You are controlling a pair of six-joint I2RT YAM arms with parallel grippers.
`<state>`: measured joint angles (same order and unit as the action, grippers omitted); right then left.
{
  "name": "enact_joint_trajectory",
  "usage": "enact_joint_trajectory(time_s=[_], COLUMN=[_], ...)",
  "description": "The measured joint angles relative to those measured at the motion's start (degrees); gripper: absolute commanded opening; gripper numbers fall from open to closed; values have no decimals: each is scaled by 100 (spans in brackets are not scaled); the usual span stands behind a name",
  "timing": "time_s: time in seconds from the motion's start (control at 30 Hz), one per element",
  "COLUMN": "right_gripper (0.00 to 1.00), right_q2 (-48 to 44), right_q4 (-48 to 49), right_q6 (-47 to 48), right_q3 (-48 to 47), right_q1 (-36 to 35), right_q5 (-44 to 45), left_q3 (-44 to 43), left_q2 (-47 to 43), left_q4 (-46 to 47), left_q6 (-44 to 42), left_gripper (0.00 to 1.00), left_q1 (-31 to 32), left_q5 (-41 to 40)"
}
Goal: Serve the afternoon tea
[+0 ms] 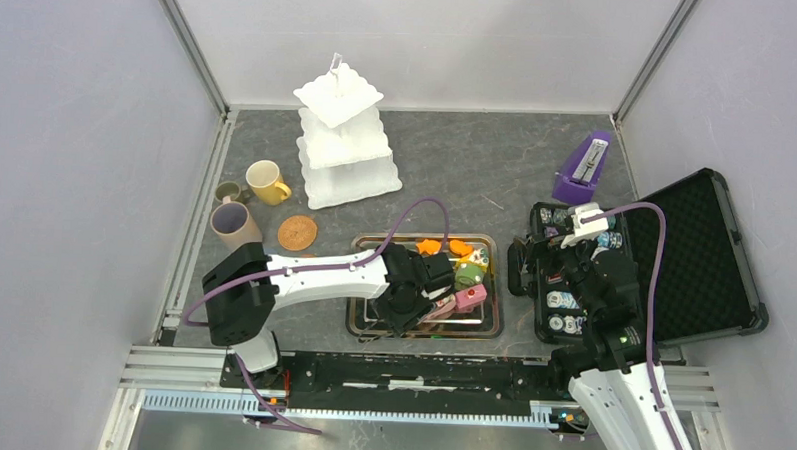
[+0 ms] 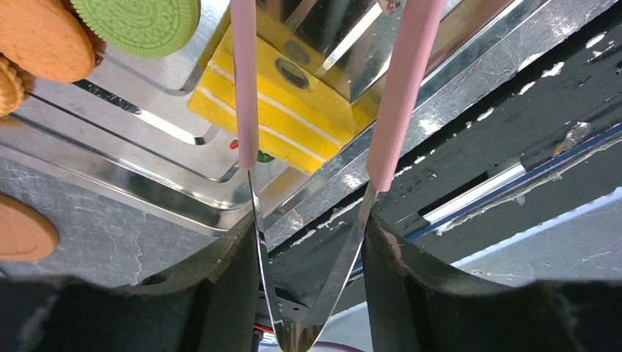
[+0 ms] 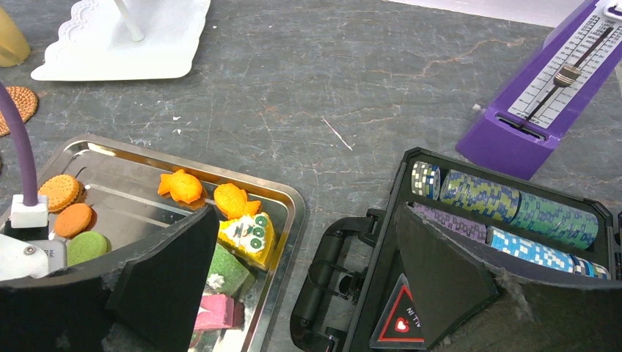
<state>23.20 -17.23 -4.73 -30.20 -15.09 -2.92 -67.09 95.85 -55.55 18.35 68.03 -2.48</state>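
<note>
The white three-tier stand (image 1: 342, 143) rises at the back, with the yellow mug (image 1: 266, 182), beige-lilac mug (image 1: 232, 222) and small green mug (image 1: 228, 191) to its left. Toy cakes (image 1: 470, 278) and biscuits (image 3: 73, 220) lie in a steel tray (image 1: 497, 289). My left gripper (image 1: 412, 301) hangs over the tray's near part, shut on pink-armed metal tongs (image 2: 249, 88). The tong arms straddle a yellow cake slice (image 2: 293, 117), and their tips are out of view. My right gripper (image 3: 304, 286) stands open and holds nothing, above the left part of the open chip case.
An orange biscuit (image 1: 297, 231) lies on the table beside the mugs. An open black case (image 1: 674, 255) of poker chips (image 3: 506, 202) sits right of the tray. A purple metronome (image 1: 585, 169) stands behind it. Walls close in left, right and back.
</note>
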Motion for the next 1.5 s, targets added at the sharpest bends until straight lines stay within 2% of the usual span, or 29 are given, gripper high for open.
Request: enact_joint_trajectory(time_s=[0.13, 0.2, 0.37, 0.6, 0.73, 0.9, 1.0, 1.17, 1.4, 1.5], right_gripper=[98, 98, 98, 98, 98, 98, 98, 98, 98, 98], right_q2=[11, 17, 57, 79, 79, 81, 87, 166, 175, 184], right_q4=[0, -2, 0, 0, 0, 9, 46, 83, 85, 87], right_q6=[0, 2, 0, -2, -2, -26, -59, -76, -81, -83], right_q3=[0, 0, 0, 0, 0, 2, 4, 4, 4, 4], right_q1=[0, 0, 0, 0, 0, 0, 0, 0, 0, 0], right_q5=[-2, -2, -4, -4, -4, -9, -20, -98, -105, -118], left_q3=[44, 79, 90, 155, 415, 1189, 1674, 2074, 2468, 2540], left_q2=[-98, -216, -544, -1075, -1714, -2409, -2520, -2496, -2308, -2162], left_q4=[37, 55, 79, 133, 332, 870, 1211, 1696, 2385, 2511], left_q6=[-2, -9, -66, -133, -120, 92, 332, 791, 1235, 1322], left_gripper=[48, 54, 51, 58, 65, 69, 72, 75, 75, 79], left_q1=[-2, -2, -2, -81, -675, -2179, -2730, -3099, -3121, -3121], left_q5=[-61, -68, -79, -564, -780, -994, -1163, -1340, -1526, -1554])
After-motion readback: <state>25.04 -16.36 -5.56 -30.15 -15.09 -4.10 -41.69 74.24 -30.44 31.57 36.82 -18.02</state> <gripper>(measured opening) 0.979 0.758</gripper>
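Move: The left hand, holding the tongs with their tips at the cake slice, has the ridged round biscuit at the tray's left end about 15 cm ahead and 7 cm to the left, some 4 cm below. The small orange biscuit lies about 11 cm ahead and 4 cm left, the green one 9 cm straight ahead, the yellow block 3 cm ahead and 1 cm right, and the cake slice 6 cm ahead and 9 cm right. From the right hand, the ridged biscuit is about 32 cm left, 2 cm back and 20 cm below. Still empty, the tongs in the left hand are lifted away from the cake slice, first nearly straight up, then forward and left in an arc rising some 6 cm and coming back down slightly below its starting height, about 14 cm forward and 12 cm left overall, at the tray's left rim beside the ridged biscuit. On the way the wrist swings roughly 50 degrees counter-clockwise and tips the fingers forward, so that the tongs point away from the robot instead of off to its right, while the fingers loosen and let the tongs' arms spread wider, keeping their hold. ##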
